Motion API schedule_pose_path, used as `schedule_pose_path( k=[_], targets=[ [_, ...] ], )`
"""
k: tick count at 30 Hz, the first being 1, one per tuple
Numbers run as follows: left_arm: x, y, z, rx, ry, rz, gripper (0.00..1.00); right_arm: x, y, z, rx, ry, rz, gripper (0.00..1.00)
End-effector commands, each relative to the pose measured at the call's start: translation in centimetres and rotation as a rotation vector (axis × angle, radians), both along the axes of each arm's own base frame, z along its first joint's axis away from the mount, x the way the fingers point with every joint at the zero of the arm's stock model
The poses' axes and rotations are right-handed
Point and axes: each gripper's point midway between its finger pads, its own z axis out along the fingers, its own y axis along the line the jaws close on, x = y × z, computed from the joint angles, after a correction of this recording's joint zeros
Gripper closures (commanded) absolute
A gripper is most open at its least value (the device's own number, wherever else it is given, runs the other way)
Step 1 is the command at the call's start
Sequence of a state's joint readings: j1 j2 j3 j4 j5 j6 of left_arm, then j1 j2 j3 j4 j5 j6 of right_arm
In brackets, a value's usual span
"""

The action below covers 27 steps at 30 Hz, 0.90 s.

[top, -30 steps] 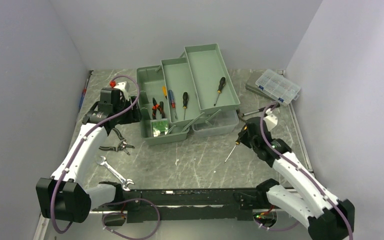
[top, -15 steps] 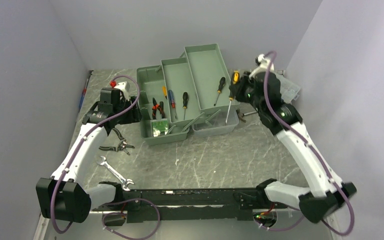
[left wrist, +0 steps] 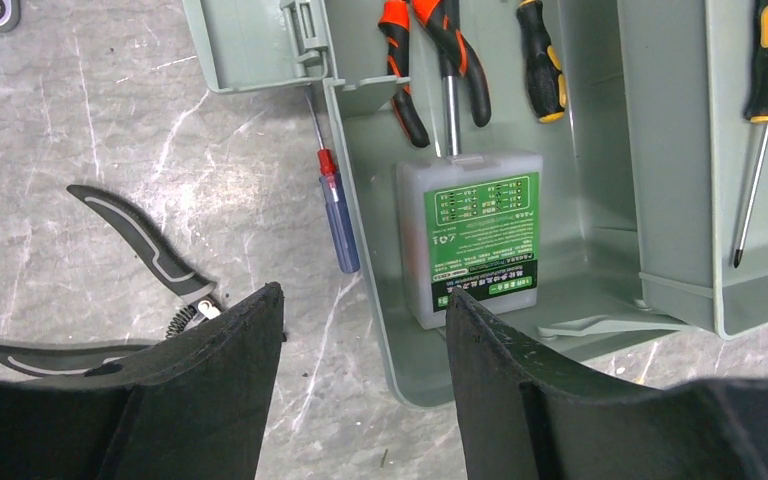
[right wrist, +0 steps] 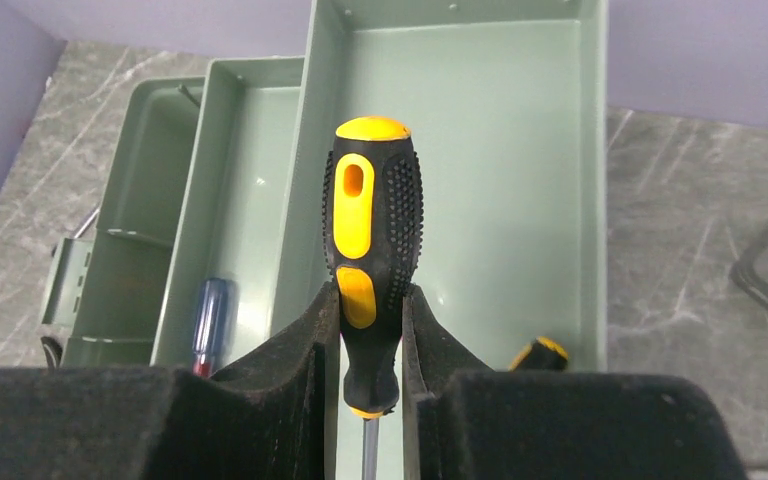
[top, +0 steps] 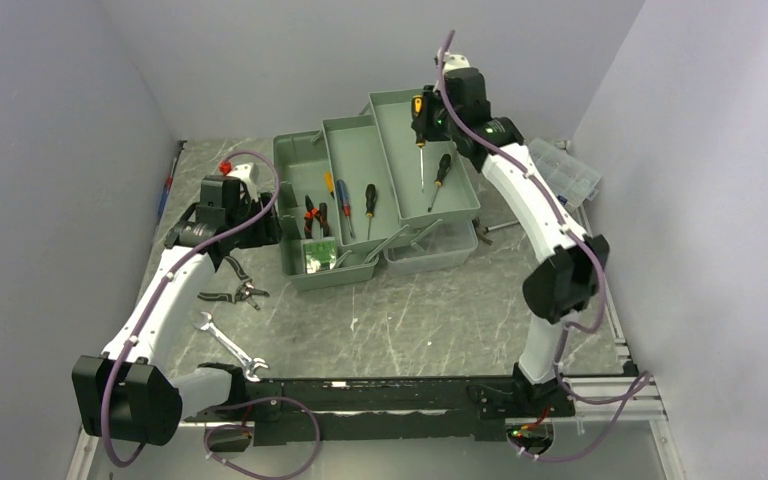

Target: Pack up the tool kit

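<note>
The sage-green toolbox (top: 360, 160) stands open at the back, its trays fanned out. My right gripper (top: 422, 118) is shut on a black-and-yellow screwdriver (right wrist: 375, 220), held level over the top tray (right wrist: 490, 150) with the shaft pointing to the front. Another black-and-yellow screwdriver (top: 441, 172) lies in that tray. Red-handled pliers (left wrist: 430, 40), further screwdrivers (left wrist: 540, 60) and a green-labelled case (left wrist: 480, 240) lie in the box's base. My left gripper (left wrist: 360, 310) hovers open over the box's near left corner, holding nothing.
On the table left of the box lie a blue-and-red screwdriver (left wrist: 338, 215), black-handled pliers (top: 232, 290) and a silver wrench (top: 228, 345). A clear organizer box (top: 558, 172) sits at the back right. A blue screwdriver (top: 168, 185) lies by the left wall.
The right arm lifted the screwdriver from the table at front right and swung it up and back over the top tray. The left arm stayed put.
</note>
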<state>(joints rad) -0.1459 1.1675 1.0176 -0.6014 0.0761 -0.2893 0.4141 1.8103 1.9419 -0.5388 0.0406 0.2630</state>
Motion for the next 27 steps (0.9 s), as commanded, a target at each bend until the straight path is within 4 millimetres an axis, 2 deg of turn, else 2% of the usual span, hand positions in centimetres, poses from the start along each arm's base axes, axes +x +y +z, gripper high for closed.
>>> schedule_pose_path(
  k=[1, 4, 9, 12, 15, 19, 22, 24, 27],
  targets=[
    [0.7, 0.9, 0.8, 0.021, -0.044, 0.03, 0.37, 1.2, 1.9, 1.0, 0.008, -0.002, 0.096, 1.0],
    [0.8, 2.1, 0.7, 0.021, -0.037, 0.076, 0.36, 1.4, 3.2, -0.9, 0.027, 0.053, 0.141, 0.94],
    [0.9, 4.0, 1.0, 0.025, -0.041, 0.144, 0.37, 1.5, 3.4, -2.7, 0.041, 0.132, 0.121, 0.8],
    [1.0, 4.3, 1.0, 0.019, -0.041, 0.153, 0.37, 1.4, 3.2, -2.4, 0.04, 0.135, 0.115, 0.71],
    [1.1, 4.4, 0.8, 0.017, -0.033, 0.154, 0.37, 1.1, 2.8, -0.9, 0.034, 0.114, 0.109, 0.61],
    [1.1, 4.4, 0.6, 0.018, -0.029, 0.148, 0.37, 0.8, 1.1, 1.8, 0.035, 0.067, 0.077, 0.46],
    [1.1, 4.4, 0.6, 0.018, -0.029, 0.146, 0.37, 0.2, -0.5, 3.3, 0.044, 0.054, 0.042, 0.44],
    [1.2, 4.3, 0.6, 0.014, -0.028, 0.144, 0.36, -0.1, -2.5, 4.0, 0.059, 0.049, -0.037, 0.42],
    [1.2, 4.2, 0.6, 0.012, -0.027, 0.138, 0.37, -1.1, -6.7, 4.9, 0.109, 0.023, -0.188, 0.38]
  ],
)
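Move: The right hand still holds the long black-yellow screwdriver by its handle above the top tray. Its place, the left side of that tray, lies about 4 cm left and some 9 cm below; the short black screwdriver is 7 cm back, 5 cm right, that low too. From the left hand, the black-handled pliers are about 12 cm left, 2 cm ahead and 17 cm below; the blue screwdriver is 9 cm ahead, 3 cm left, at table height. Downward and a little left, the right hand takes the held screwdriver about 6 cm into the top tray, its fingers tipping some 10 degrees further down; they then open wide and let go, and the hand rises back to its old height, swinging about 4 cm right. The open left hand slides some 4 cm left, off the toolbox's side towards the pliers, then waits. ##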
